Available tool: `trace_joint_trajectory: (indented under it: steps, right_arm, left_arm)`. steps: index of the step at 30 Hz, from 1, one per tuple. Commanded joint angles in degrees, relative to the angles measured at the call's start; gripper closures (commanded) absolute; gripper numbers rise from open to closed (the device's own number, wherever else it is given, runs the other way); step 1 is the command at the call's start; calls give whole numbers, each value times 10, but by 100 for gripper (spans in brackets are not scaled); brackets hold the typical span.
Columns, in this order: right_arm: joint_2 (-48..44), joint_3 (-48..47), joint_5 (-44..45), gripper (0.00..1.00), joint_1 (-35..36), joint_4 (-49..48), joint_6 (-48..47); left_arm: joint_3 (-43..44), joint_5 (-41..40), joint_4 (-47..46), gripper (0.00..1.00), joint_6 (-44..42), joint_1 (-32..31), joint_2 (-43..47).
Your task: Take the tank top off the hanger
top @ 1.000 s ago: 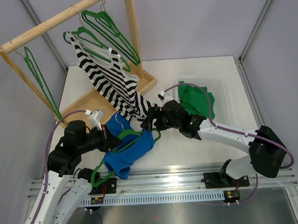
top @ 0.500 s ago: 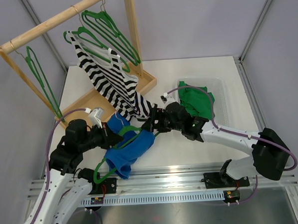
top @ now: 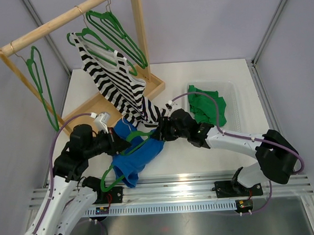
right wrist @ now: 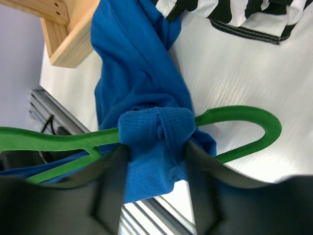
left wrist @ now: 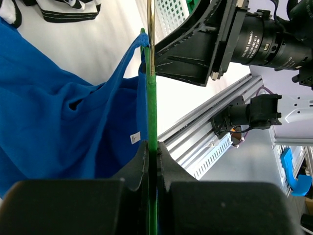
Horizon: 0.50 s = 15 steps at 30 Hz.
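Note:
The blue tank top [top: 139,156] is held up over the table, still threaded on a green hanger [top: 140,134]. My left gripper [top: 122,145] is shut on the hanger's bar [left wrist: 151,93], with the blue cloth [left wrist: 58,112] hanging to its left. My right gripper [top: 158,133] reaches in from the right. Its fingers [right wrist: 110,181] are closing around the tank top's strap [right wrist: 156,125], which is wrapped round the hanger's curved end [right wrist: 239,115]. The right gripper [right wrist: 156,154] is not yet shut on that strap.
A black-and-white striped top [top: 118,85] hangs from the wooden rack [top: 62,21], beside empty green hangers [top: 116,30]. The rack's base frame [top: 156,86] stands behind the work. A clear bin [top: 235,100] with green clothing [top: 206,105] sits at the right. A metal rail [top: 176,187] edges the table.
My right gripper has shifted a little left along the hanger and its jaws have narrowed onto the blue strap. The left gripper keeps its grip on the hanger.

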<state>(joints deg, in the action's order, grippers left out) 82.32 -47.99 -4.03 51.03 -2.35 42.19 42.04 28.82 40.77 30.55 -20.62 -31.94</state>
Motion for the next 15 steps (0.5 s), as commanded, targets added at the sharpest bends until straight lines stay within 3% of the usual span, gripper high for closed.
trace_joint_trajectory:
  steps: [1,3,4,7,11,15]
  right_arm:
    - [-1,-22,10,53,6,-32,-36]
    - [-2,-22,11,59,6,-36,-47]
    - [-3,-23,14,72,6,-34,-48]
    - [-8,-25,28,96,6,-18,-55]
    - [-18,-36,95,100,6,44,-77]
    - [-12,-75,193,100,-9,141,-87]
  left_arm:
    - [-2,47,-48,100,9,-2,3]
    - [-3,46,-44,100,7,-2,6]
    - [-3,45,-43,100,8,-2,10]
    - [2,20,-29,100,-2,-2,12]
    - [20,-30,28,100,-44,-2,-6]
    - [39,-3,56,100,-73,-2,-5]
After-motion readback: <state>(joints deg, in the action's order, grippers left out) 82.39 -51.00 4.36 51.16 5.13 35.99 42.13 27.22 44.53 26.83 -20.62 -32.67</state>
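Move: The right hand is already astride the blue tank top's strap on the hanger, which lies about 1 cm ahead and 1 cm left of it and 1 cm below. The hanger's free end loops out some 5 cm ahead and 2 cm to the right, level with the hand; the striped tank top's hem is roughly 11 cm ahead, 3 cm left and 8 cm lower. From the left hand, the strap is about 9 cm ahead, 12 cm right and 9 cm below. The right fingers close from half open and pinch the blue strap, then the hand pulls about 3 cm to the right and forward, towards the hanger's free end, its fingertips dipping some 10 degrees. The left hand keeps its grip on the hanger and sinks about 1.5 cm late in the pull, easing slightly left. ##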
